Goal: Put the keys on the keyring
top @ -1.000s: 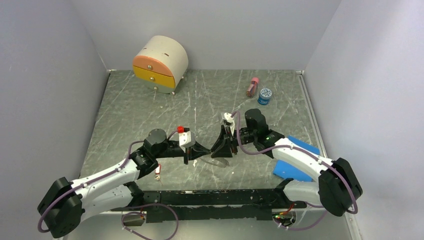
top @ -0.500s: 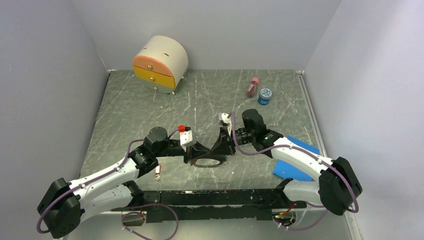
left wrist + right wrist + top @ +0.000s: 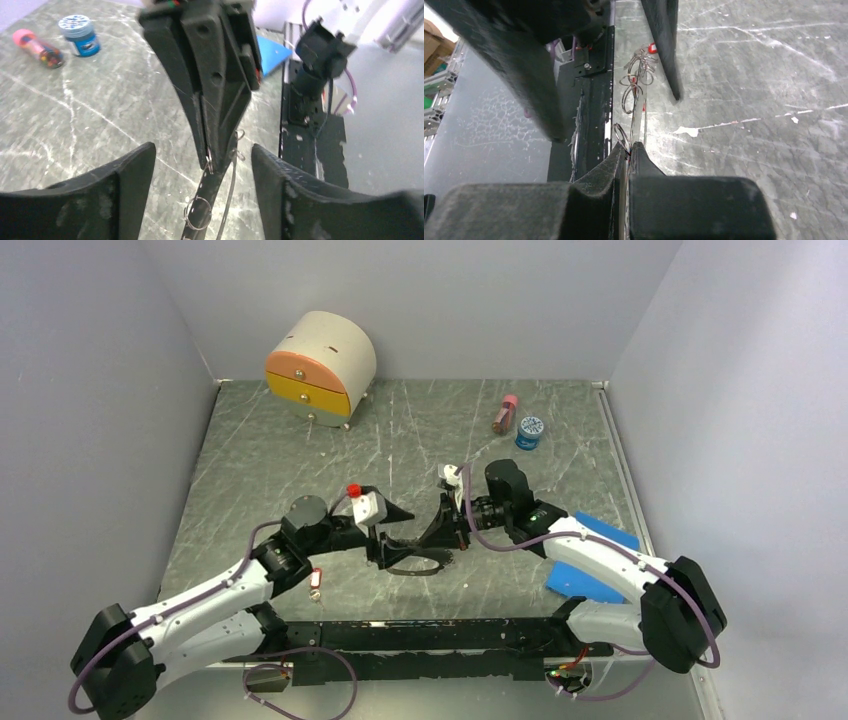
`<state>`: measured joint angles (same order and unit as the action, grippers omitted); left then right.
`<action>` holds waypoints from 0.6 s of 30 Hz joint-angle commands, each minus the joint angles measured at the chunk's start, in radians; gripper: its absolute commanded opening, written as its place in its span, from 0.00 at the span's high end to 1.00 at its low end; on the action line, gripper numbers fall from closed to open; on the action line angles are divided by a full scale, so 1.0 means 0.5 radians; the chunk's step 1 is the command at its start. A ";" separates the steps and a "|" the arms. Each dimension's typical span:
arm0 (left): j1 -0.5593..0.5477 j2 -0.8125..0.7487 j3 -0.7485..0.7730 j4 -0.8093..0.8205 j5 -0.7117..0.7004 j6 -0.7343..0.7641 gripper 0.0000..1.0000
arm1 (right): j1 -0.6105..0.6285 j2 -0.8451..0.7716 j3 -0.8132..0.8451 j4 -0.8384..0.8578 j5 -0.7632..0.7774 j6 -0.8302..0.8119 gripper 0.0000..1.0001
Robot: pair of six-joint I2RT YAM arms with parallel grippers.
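Observation:
The keyring (image 3: 414,567) is a thin dark wire hoop well above the table between the two grippers. My right gripper (image 3: 446,536) is shut on its wire (image 3: 644,116), and the closed tips show in the right wrist view (image 3: 629,148). Small split rings (image 3: 632,92) and a bit of a red key tag (image 3: 652,48) hang along the wire. My left gripper (image 3: 385,532) is open, its fingers (image 3: 127,175) spread either side of the right gripper's tips (image 3: 207,161) and touching nothing. One key with a red tag (image 3: 316,583) lies on the table beside the left arm.
A round beige drawer box (image 3: 321,367) with orange, yellow and grey-green fronts stands at the back left. A pink bottle (image 3: 505,414) and a blue-lidded jar (image 3: 530,431) sit at the back right. A blue block (image 3: 590,565) lies under the right arm.
My left gripper has opened and let go of the keyring, pulling back slightly to the left. My right gripper has closed on the hoop's wire.

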<state>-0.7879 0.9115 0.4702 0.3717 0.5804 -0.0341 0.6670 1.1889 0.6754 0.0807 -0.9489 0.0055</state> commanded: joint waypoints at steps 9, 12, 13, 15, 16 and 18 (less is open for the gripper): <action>0.078 -0.546 -0.019 -0.315 -1.143 -0.648 0.05 | 0.001 -0.099 -0.131 0.275 0.454 0.242 1.00; 0.078 -0.631 0.033 -0.673 -1.371 -0.732 0.05 | -0.005 -0.133 -0.163 0.318 0.476 0.243 1.00; 0.078 -0.637 0.064 -0.822 -1.475 -0.799 0.05 | -0.005 -0.150 -0.183 0.343 0.496 0.250 1.00; 0.078 -0.611 0.132 -1.121 -1.703 -1.010 0.05 | -0.011 -0.177 -0.222 0.391 0.512 0.251 1.00; 0.078 -0.584 0.173 -1.283 -1.790 -1.104 0.05 | -0.012 -0.187 -0.233 0.419 0.509 0.243 1.00; 0.077 -0.512 0.251 -1.548 -1.906 -1.238 0.05 | -0.014 -0.209 -0.256 0.476 0.484 0.208 1.00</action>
<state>-0.7521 0.6086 0.5056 -0.0643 -0.1471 -0.4595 0.6662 1.1282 0.5610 0.1909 -0.7128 0.1162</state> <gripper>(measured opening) 0.949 0.032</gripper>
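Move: The red-tagged keys still on the table lie about 19 cm to the left of the left gripper, some 3 cm back and 20 cm below. The keyring, already held in the shut right gripper, is about 2 cm right of the left gripper, 3 cm back and 5 cm below. A white fleck on the table is roughly 3 cm left, 1 cm ahead and 21 cm below. From the right gripper the table keys are about 22 cm left, 3 cm back, 17 cm down. Open the left gripper the rest of the way and swing it left and forward, clear of the keyring and the right gripper: about 10 cm left, arching up 5 cm and sinking back, while turning some 45 degrees counter-clockwise and tipping the fingers down. Keep the right gripper shut on the keyring, easing it slightly forward and down with a small clockwise turn. ##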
